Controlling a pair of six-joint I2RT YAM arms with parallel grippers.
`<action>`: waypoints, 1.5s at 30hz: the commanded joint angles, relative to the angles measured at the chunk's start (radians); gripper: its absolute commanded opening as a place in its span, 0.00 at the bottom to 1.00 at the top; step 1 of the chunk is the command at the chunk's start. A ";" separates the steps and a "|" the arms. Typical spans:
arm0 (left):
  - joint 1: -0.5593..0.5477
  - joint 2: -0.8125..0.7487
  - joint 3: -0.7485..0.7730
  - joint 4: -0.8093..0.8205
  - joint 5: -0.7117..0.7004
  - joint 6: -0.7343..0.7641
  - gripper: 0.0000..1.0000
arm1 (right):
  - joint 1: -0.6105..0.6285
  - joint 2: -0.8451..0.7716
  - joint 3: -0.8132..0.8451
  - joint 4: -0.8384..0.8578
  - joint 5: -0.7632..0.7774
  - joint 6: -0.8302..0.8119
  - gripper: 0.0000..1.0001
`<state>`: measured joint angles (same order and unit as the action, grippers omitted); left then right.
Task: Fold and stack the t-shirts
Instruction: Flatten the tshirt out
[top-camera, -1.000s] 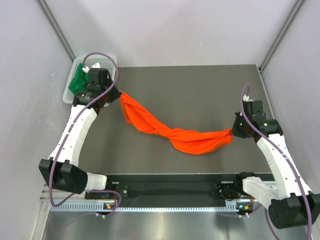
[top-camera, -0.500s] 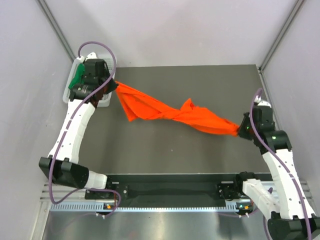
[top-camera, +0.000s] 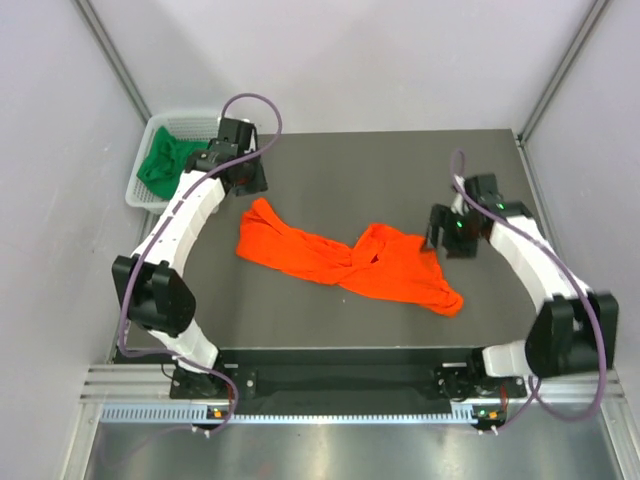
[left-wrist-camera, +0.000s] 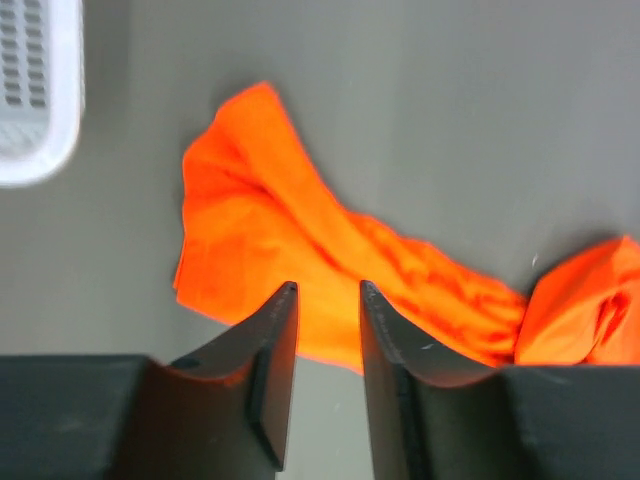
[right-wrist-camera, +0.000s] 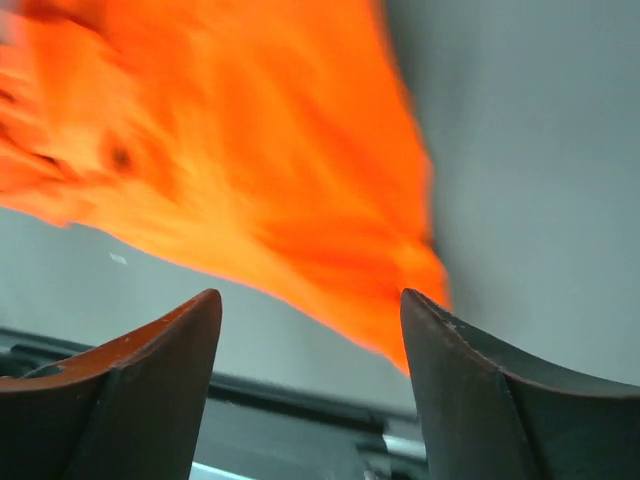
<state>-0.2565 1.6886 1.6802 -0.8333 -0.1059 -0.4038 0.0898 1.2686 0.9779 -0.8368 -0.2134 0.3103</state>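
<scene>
The orange t-shirt (top-camera: 345, 262) lies twisted in a long band on the dark table (top-camera: 400, 165), free of both grippers. My left gripper (top-camera: 248, 180) hovers just beyond its left end, jaws partly open and empty; in the left wrist view the orange t-shirt (left-wrist-camera: 290, 240) lies below my left gripper (left-wrist-camera: 328, 292). My right gripper (top-camera: 445, 238) hangs open beside the cloth's right part. In the right wrist view the orange t-shirt (right-wrist-camera: 230, 150) spreads under my wide-open right gripper (right-wrist-camera: 310, 300). The green t-shirt (top-camera: 163, 165) sits bunched in the basket.
A white mesh basket (top-camera: 190, 120) stands at the table's far left corner, its corner (left-wrist-camera: 40, 110) showing in the left wrist view. Grey walls close in on three sides. A black rail (top-camera: 340, 380) runs along the near edge.
Both grippers have let go of the orange t-shirt, which dropped from a stretched span onto the table. The left arm swung right, away from the basket; the right arm moved inward.
</scene>
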 joint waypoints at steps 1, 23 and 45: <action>0.008 -0.099 -0.091 0.010 0.037 0.048 0.34 | 0.106 0.158 0.186 0.171 -0.098 -0.040 0.69; 0.011 -0.010 -0.221 0.037 0.250 -0.030 0.33 | 0.257 0.633 0.418 0.208 -0.056 0.122 0.43; -0.139 0.042 -0.214 0.334 0.572 -0.032 0.82 | 0.257 0.448 0.269 0.202 -0.093 0.084 0.00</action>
<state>-0.3061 1.7123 1.4578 -0.6807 0.3500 -0.4255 0.3397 1.8595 1.2793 -0.6346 -0.2943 0.4099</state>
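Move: The orange t-shirt's bunched fold, where the right fingers will close, lies about 9 cm ahead of the right hand, 12 cm to its left and 8 cm below. The shirt's right tip is roughly 3 cm back, 1 cm right and equally low. From the left hand, the shirt's left end is some 4 cm back, 3 cm right and 18 cm below; the white basket stands about 13 cm ahead, 17 cm left, 16 cm lower. Swing the open right gripper left and forward, each about 10 cm, in over the shirt, then sink some 8 cm, close the fingers to pinch the bunched fold and just begin to lift, easing back. Meanwhile draw the left gripper back and down over the shirt's left end, then sweep it right, rising slightly, turning clockwise and opening wide, clear of the cloth. ##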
